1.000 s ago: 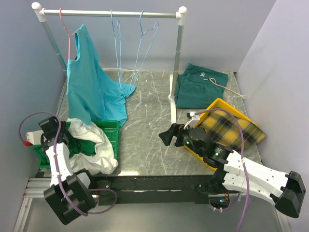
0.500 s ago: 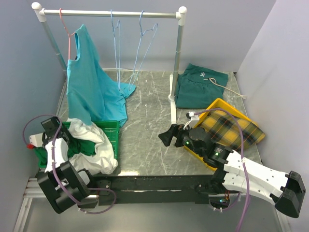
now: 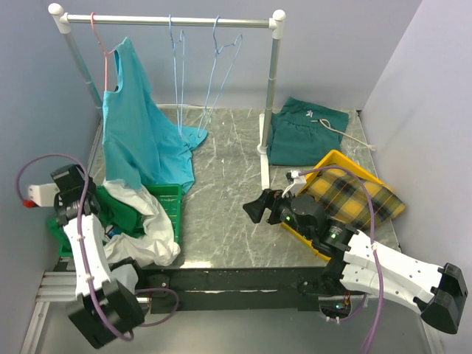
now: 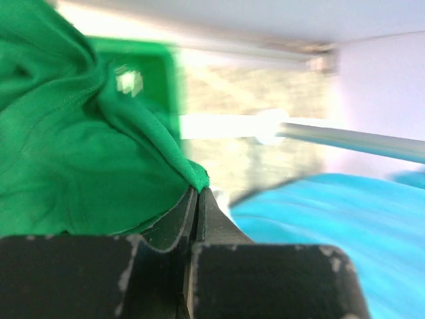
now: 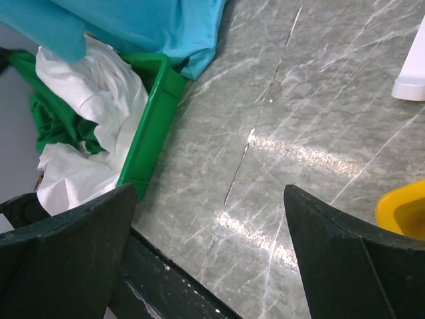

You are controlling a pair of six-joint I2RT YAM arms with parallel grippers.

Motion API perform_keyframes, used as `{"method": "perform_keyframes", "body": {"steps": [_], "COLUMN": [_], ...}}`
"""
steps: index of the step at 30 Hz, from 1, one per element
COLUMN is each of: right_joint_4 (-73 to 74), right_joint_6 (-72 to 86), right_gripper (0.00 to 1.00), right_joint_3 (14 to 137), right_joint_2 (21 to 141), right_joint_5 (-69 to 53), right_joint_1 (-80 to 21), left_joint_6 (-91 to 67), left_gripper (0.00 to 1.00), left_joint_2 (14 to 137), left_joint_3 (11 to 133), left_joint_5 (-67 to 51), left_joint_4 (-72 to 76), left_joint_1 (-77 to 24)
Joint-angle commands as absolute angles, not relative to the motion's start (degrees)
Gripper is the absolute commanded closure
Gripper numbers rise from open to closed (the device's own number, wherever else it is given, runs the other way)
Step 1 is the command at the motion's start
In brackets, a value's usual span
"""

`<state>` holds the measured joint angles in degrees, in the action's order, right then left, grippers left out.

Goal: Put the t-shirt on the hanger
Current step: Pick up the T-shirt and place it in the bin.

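Note:
The green t-shirt (image 3: 118, 212) lies bunched in a green bin (image 3: 171, 200) at the near left, partly under a white cloth (image 3: 158, 230). My left gripper (image 4: 198, 190) is shut on a fold of the t-shirt (image 4: 73, 146), its jaws pressed together with green cloth at the tips. From above, the left gripper (image 3: 80, 198) sits at the bin's left edge. Two light-blue wire hangers (image 3: 180, 81) hang from the rail. My right gripper (image 3: 254, 207) hovers open over the bare table (image 5: 292, 100), nothing between its fingers (image 5: 73, 246). The t-shirt (image 5: 53, 119) shows at that view's left.
A turquoise shirt (image 3: 136, 133) hangs on a pink hanger (image 3: 105, 63) at the rail's left, draping onto the bin. The rack's right post (image 3: 270, 88) stands mid-table. A dark teal garment (image 3: 304, 133) lies far right. A yellow tray (image 3: 324, 164) holds a plaid cloth (image 3: 354, 195).
My left gripper has closed on the green t-shirt, and the left arm has lifted, drawing the cloth with it. The right arm has stayed put.

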<state>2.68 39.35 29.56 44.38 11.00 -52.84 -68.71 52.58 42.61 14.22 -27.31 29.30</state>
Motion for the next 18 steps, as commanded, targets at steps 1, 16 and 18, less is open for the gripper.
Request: {"method": "perform_keyframes", "body": {"steps": [1, 16, 18], "right_joint_4": [1.93, 1.84, 2.63], "right_joint_6": [38.94, 37.97, 37.53], "right_gripper": [0.0, 0.0, 0.0], "right_joint_3": [31.55, 34.01, 35.15], "right_joint_2": [43.95, 44.47, 44.82], "right_joint_5": [11.16, 11.07, 11.25], "right_joint_1": [-52.56, -52.56, -52.56], "left_joint_6": [-65.13, -52.48, -51.86], "left_gripper": [0.99, 0.99, 0.99], "left_joint_2": [46.68, 41.48, 42.62], "left_joint_3": [48.51, 70.47, 76.07], "left_joint_5": [17.58, 9.51, 7.4], "left_joint_4": [-29.97, -30.06, -30.94], "left_joint_1": [29.0, 28.21, 28.21]}}
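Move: The left gripper already pinches an edge of the green t-shirt; the bulk of the shirt hangs below it, middle about 9 cm down, 3 cm back and 6 cm right. The green bin's middle is some 10 cm right, 4 cm back and 13 cm below; the white cloth is 16 cm right, 5 cm back and 12 cm below. The blue shirt hangs about level, roughly 18 cm ahead and 17 cm right. From the right gripper, the green t-shirt is about 42 cm left, 4 cm ahead and 10 cm lower. Raise the left gripper some 20 cm almost straight up, away from the green bin, drawing it slightly back and to the right towards the end. Keep the fingers shut on the pinched edge of the green t-shirt, and swing them up by about 25 degrees, from slanting down to nearly level. ##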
